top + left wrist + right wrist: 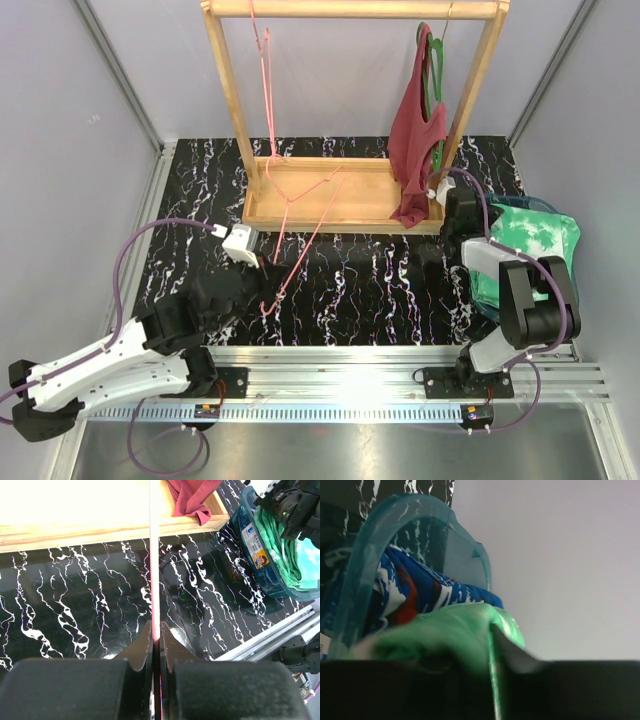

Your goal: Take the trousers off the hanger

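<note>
An empty pink wire hanger [297,190] hangs from the wooden rack's top bar, and another is in my left gripper [268,285]. That gripper [155,632] is shut on the hanger's thin pink bar [154,570]. The green trousers [535,235] lie in a teal tub [480,290] at the right, on top of the blue trousers [420,590]. My right gripper [490,225] is at the tub, and its jaws [492,630] are opening on a fold of the green trousers [455,630].
The wooden rack [330,205] stands at the back of the black marbled table. A maroon sleeveless top [415,140] hangs on a green hanger [432,60] at its right post. Grey walls close in both sides. A metal rail runs along the near edge.
</note>
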`<move>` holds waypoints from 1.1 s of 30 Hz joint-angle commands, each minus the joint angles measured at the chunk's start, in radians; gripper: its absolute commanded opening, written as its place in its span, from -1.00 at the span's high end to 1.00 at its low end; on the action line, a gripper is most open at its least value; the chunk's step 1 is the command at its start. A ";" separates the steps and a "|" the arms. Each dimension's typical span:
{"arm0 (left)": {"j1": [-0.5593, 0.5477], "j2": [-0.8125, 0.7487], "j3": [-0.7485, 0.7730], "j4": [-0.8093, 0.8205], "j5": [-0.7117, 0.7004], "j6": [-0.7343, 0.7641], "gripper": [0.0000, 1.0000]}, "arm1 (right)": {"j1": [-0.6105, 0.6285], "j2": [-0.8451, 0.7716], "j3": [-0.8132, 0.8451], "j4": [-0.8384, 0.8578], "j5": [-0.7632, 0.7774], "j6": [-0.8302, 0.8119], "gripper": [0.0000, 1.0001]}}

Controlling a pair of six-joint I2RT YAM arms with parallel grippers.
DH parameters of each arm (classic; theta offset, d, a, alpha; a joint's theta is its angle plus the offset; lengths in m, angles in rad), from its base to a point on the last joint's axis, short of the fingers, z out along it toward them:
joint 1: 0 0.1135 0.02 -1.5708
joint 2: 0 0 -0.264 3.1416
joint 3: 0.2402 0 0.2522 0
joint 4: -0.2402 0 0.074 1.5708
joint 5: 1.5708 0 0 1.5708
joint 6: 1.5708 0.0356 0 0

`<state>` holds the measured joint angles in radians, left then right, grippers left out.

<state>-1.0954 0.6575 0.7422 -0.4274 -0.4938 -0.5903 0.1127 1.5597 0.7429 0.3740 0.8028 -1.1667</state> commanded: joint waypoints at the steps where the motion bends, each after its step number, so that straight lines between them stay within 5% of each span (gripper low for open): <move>1: -0.001 0.022 0.013 0.041 -0.003 0.018 1.00 | -0.010 -0.030 0.061 0.031 -0.060 0.174 0.32; 4: -0.003 0.056 0.026 0.047 0.004 0.018 1.00 | -0.010 -0.094 0.069 -0.143 -0.091 0.344 -0.32; 11: -0.003 0.108 0.092 0.018 -0.006 0.027 1.00 | -0.056 -0.334 0.254 -0.644 -0.342 0.844 -0.71; 13: -0.003 0.114 0.117 0.000 -0.025 0.035 1.00 | -0.082 -0.390 0.272 -0.742 -0.399 0.975 -0.99; 16: -0.001 0.119 0.147 -0.031 -0.045 0.038 1.00 | -0.105 -0.453 0.286 -0.796 -0.557 1.152 -0.99; 19: -0.003 0.120 0.187 -0.054 -0.057 0.046 1.00 | -0.258 -0.437 0.279 -0.799 -0.756 1.323 -0.99; 23: -0.003 0.122 0.249 -0.099 -0.066 0.043 1.00 | -0.397 -0.272 0.378 -0.983 -0.625 1.609 -0.99; 27: -0.004 0.119 0.281 -0.123 -0.077 0.044 1.00 | -0.429 -0.077 0.414 -1.148 -0.611 1.725 -0.99; 33: -0.003 0.136 0.370 -0.195 -0.089 0.041 1.00 | -0.488 0.098 0.248 -1.008 -0.610 1.802 -0.99</move>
<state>-1.0954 0.7868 1.0306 -0.6136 -0.5465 -0.5575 -0.3431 1.5925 1.0767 -0.5728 0.1913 0.5312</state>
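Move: The green trousers, their edge still pinched in the right fingers, lie spread over the basket; their middle is about 10 cm back from the right hand, 5 cm to its right and 7 cm below. The blue trousers lie under them in the basket, some 11 cm back, 4 cm right and 12 cm below the hand; the maroon top hangs roughly 20 cm left, 4 cm ahead and 10 cm higher. From the left hand the green trousers lie about 55 cm right, 12 cm ahead and 16 cm below. The right fingers open wide and let go of the green trousers' edge. The hand rises about 10 cm, then drops some 18 cm, slightly back towards the robot, its wrist rolling over until the fingers point steeply down, and the spread fingers end against the green cloth in the basket. The left hand, still gripping the bare pink hanger, dips briefly and then lifts it. ##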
